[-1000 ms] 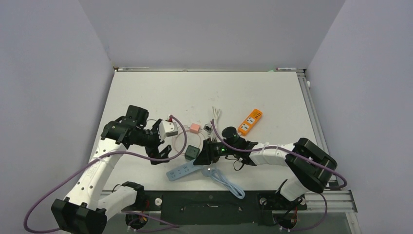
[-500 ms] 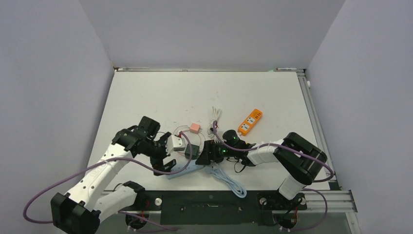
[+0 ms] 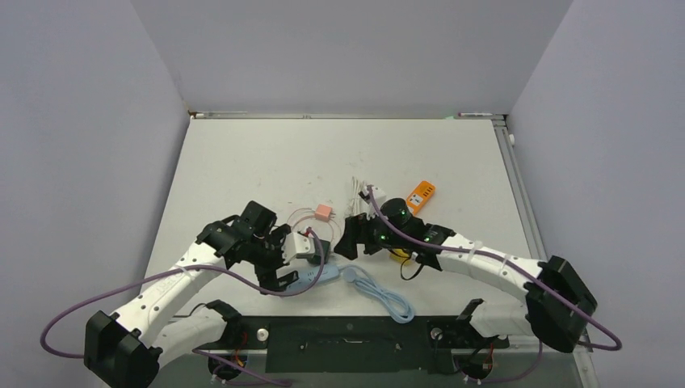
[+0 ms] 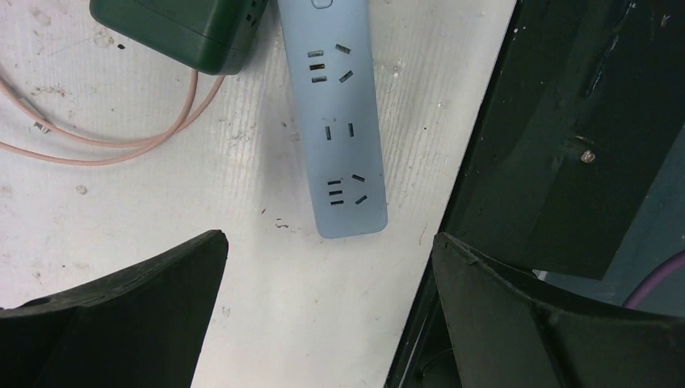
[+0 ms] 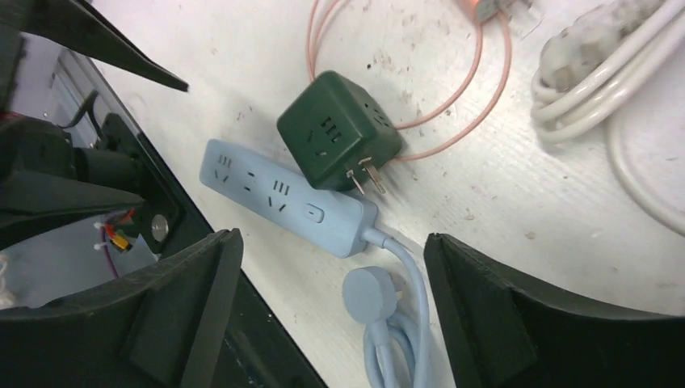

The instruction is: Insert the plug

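Observation:
A dark green cube adapter [image 5: 339,141] lies on its side on the table, its two metal prongs [image 5: 367,179] pointing at the edge of a light blue power strip [image 5: 287,198], outside any socket. The strip's round blue plug [image 5: 369,295] lies loose beside its coiled cord. My right gripper [image 5: 331,238] is open above them, holding nothing. My left gripper [image 4: 327,238] is open too, hovering over the strip's free end [image 4: 339,121], with the green cube [image 4: 182,28] at the top left. From above, the left gripper [image 3: 284,259] and right gripper [image 3: 349,234] face each other across the strip [image 3: 321,279].
A thin pink cord [image 4: 121,137] loops beside the cube. A white cable bundle [image 5: 606,56] lies at the right. An orange power strip [image 3: 420,196] and a small pink adapter [image 3: 323,211] sit farther back. The black base rail [image 4: 549,162] runs along the table's near edge.
My right gripper has opened, let go of the blue strip and drawn back to the right. My left arm has swung right and nearer, over the blue strip.

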Tool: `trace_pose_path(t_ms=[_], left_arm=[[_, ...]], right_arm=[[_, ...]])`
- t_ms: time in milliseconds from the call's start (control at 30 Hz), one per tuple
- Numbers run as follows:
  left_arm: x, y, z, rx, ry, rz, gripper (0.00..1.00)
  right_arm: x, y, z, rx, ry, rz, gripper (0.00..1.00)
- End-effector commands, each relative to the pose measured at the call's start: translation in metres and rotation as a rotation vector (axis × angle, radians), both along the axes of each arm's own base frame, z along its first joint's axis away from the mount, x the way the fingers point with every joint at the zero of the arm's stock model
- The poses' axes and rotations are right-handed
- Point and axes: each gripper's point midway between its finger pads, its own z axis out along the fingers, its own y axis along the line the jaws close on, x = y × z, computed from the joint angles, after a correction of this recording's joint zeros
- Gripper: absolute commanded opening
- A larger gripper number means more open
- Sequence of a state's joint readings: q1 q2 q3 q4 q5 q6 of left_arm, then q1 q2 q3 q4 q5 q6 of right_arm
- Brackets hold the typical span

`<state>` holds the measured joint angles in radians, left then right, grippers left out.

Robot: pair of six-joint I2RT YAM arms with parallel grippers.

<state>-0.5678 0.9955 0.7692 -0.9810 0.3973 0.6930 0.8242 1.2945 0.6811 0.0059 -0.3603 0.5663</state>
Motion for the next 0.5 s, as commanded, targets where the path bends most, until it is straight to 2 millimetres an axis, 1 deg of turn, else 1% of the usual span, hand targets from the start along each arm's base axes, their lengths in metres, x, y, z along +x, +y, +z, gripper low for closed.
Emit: trace_pose_path(t_ms=[0, 100, 167, 200, 233, 300, 367, 467], left_arm=[[0.004, -0.005, 0.0, -0.024, -0.006, 0.027, 0.96], [0.001, -0.004, -0.005, -0.017, 0.006, 0.021, 0.96], [0.001, -0.003, -0.007, -0.013, 0.008, 0.02, 0.96], [0.001, -0.003, -0.008, -0.011, 0.008, 0.019, 0.96], [0.002, -0.003, -0.009, -0.01, 0.008, 0.019, 0.96], [0.001, -0.004, -0.011, -0.009, 0.016, 0.012, 0.96], [0.002, -0.004, -0.014, -0.004, 0.016, 0.008, 0.96], [0.005, -0.002, -0.023, 0.018, -0.006, -0.003, 0.96]], right_arm=[[-0.011, -0.031, 0.008, -0.131, -0.012, -0.038, 0.81], [-0.038, -0.037, 0.005, -0.143, 0.006, -0.017, 0.72], [-0.055, -0.039, 0.001, -0.135, 0.022, -0.02, 0.64], [-0.064, -0.041, -0.002, -0.132, 0.033, -0.021, 0.59], [-0.072, -0.043, -0.007, -0.133, 0.045, -0.019, 0.57], [-0.09, -0.049, -0.021, -0.144, 0.077, -0.006, 0.56], [-0.103, -0.054, -0.031, -0.152, 0.103, 0.006, 0.53], [-0.115, -0.06, -0.043, -0.175, 0.142, 0.02, 0.45]])
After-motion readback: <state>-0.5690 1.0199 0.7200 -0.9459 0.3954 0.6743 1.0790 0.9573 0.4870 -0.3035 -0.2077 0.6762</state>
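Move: The blue plug lies about 8 cm below the right gripper and some 3 cm back, hardly off to either side; its coiled cord is about 9 cm back, 9 cm right and 8 cm below. The blue power strip sits roughly 10 cm left, 3 cm back, and the green adapter 8 cm left, 2 cm ahead. From the left gripper, the strip's middle is about 8 cm right, level and 6 cm below; the adapter is 10 cm right, 6 cm ahead. Swing the empty right gripper back about 11 cm and 5 cm to the right, past the plug towards its coiled cord by the near table edge, rising a little first, then sinking. Close the fingers about halfway and tip them some 10 degrees more downward. Lower the open left gripper a couple of centimetres beside the strip's left end, without touching the strip. ##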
